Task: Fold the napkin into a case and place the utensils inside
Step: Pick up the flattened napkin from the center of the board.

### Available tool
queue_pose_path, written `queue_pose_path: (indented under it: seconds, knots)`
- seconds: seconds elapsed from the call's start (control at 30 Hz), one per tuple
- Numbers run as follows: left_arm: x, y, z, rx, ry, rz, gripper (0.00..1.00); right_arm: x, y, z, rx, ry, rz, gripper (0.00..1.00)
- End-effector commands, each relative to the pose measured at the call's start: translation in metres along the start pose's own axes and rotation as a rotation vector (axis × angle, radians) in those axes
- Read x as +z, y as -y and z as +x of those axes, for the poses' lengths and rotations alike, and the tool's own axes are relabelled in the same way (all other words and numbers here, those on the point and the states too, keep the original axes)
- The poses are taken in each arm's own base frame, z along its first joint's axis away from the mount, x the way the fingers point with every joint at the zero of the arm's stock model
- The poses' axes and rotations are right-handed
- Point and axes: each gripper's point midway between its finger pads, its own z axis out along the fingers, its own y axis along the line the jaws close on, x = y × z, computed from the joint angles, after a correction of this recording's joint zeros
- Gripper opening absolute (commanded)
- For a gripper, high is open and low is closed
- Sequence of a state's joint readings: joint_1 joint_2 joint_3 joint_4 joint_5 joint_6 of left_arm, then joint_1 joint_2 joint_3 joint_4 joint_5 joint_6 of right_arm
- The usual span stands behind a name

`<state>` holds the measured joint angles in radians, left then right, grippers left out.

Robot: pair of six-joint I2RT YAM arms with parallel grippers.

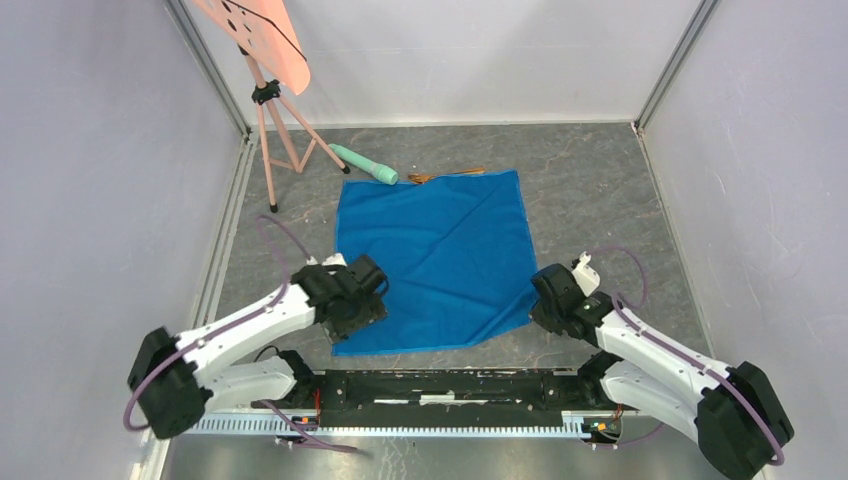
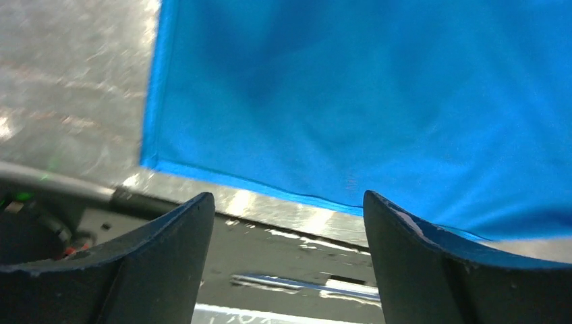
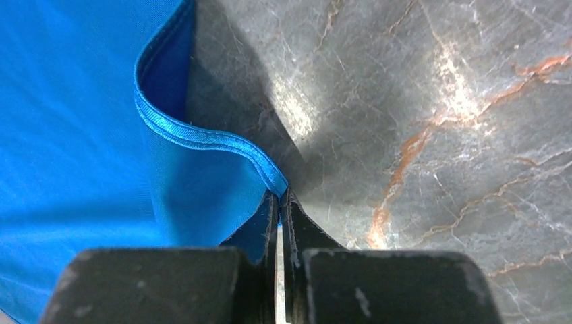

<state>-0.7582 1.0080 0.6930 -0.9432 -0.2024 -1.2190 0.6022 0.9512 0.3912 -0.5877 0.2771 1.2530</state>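
Observation:
The bright blue napkin lies spread flat in the middle of the table. My right gripper is shut on the napkin's near right hem, which curls up off the table at the pinch. Over the near left corner of the napkin my left gripper stands open, nothing between its fingers, one fingertip over the cloth's edge. The copper-gold utensils lie just beyond the napkin's far edge.
A mint-green cylinder lies left of the utensils. A pink tripod stand is at the far left corner. The black base rail runs along the near table edge. Grey walls close in on three sides.

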Motion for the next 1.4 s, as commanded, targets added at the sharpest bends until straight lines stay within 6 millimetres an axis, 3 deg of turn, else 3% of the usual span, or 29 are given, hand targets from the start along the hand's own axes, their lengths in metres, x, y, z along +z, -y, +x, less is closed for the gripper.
queue_pose_path:
  seconds: [0.0,0.13,0.23,0.3,0.37,0.47,0.57,0.7,1.13,1.23,1.37]
  knots:
    - [-0.006,-0.040,0.004,-0.163,0.097,-0.338,0.82,0.009,0.014,-0.010,0.013,0.096,0.015,0.00]
    - [0.003,-0.047,0.008,-0.244,0.114,-0.404,0.77,0.006,0.023,-0.015,0.024,0.132,0.029,0.00]
    - [0.005,-0.058,0.010,-0.312,0.130,-0.435,0.64,0.003,0.022,-0.018,0.037,0.155,-0.003,0.00]
    - [0.005,-0.062,0.011,-0.358,0.138,-0.425,0.62,0.003,0.021,-0.020,0.036,0.165,-0.022,0.00]
    - [0.014,-0.055,0.008,-0.382,0.156,-0.349,0.59,0.003,0.022,-0.020,0.032,0.172,-0.026,0.00]
    - [0.025,-0.055,0.013,-0.412,0.147,-0.327,0.47,0.003,0.024,-0.021,0.028,0.181,-0.023,0.00]
    - [0.029,-0.066,0.016,-0.424,0.156,-0.376,0.47,0.002,0.022,-0.021,0.026,0.175,-0.025,0.00]
    - [0.034,-0.065,0.012,-0.418,0.177,-0.339,0.53,0.002,0.020,-0.019,0.023,0.159,-0.026,0.00]
    - [0.056,-0.072,0.046,-0.498,0.052,-0.364,0.55,-0.001,0.017,-0.021,0.034,0.154,-0.004,0.00]
    - [0.060,-0.071,0.046,-0.520,0.059,-0.359,0.50,-0.001,0.016,-0.023,0.039,0.157,-0.001,0.00]
    - [0.055,-0.063,0.033,-0.519,0.109,-0.324,0.33,-0.002,0.018,-0.022,0.039,0.152,0.013,0.00]
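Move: The napkin's near-left corner lies about 5 cm back, 5 cm to the left and 6 cm below the left hand. The near-right corner, already held by the right hand, is some 35 cm to the left hand's right, 2 cm ahead and 6 cm below; the black rail's edge runs about 8 cm straight behind the left hand and 7 cm below. From the right hand the near-left corner lies roughly 40 cm to the left and 8 cm back, 1 cm lower. The left hand sinks about 6 cm onto the napkin's near-left corner, at first also swinging some 4 cm back and 5 cm left, turning about 30 degrees counter-clockwise while its wide-open fingers narrow to under half, so that the hemmed corner comes between the fingertips. The right hand keeps its shut pinch on the near-right corner just above the board and shifts 2 cm to the right, its fingers tipping a little outward and forward. ##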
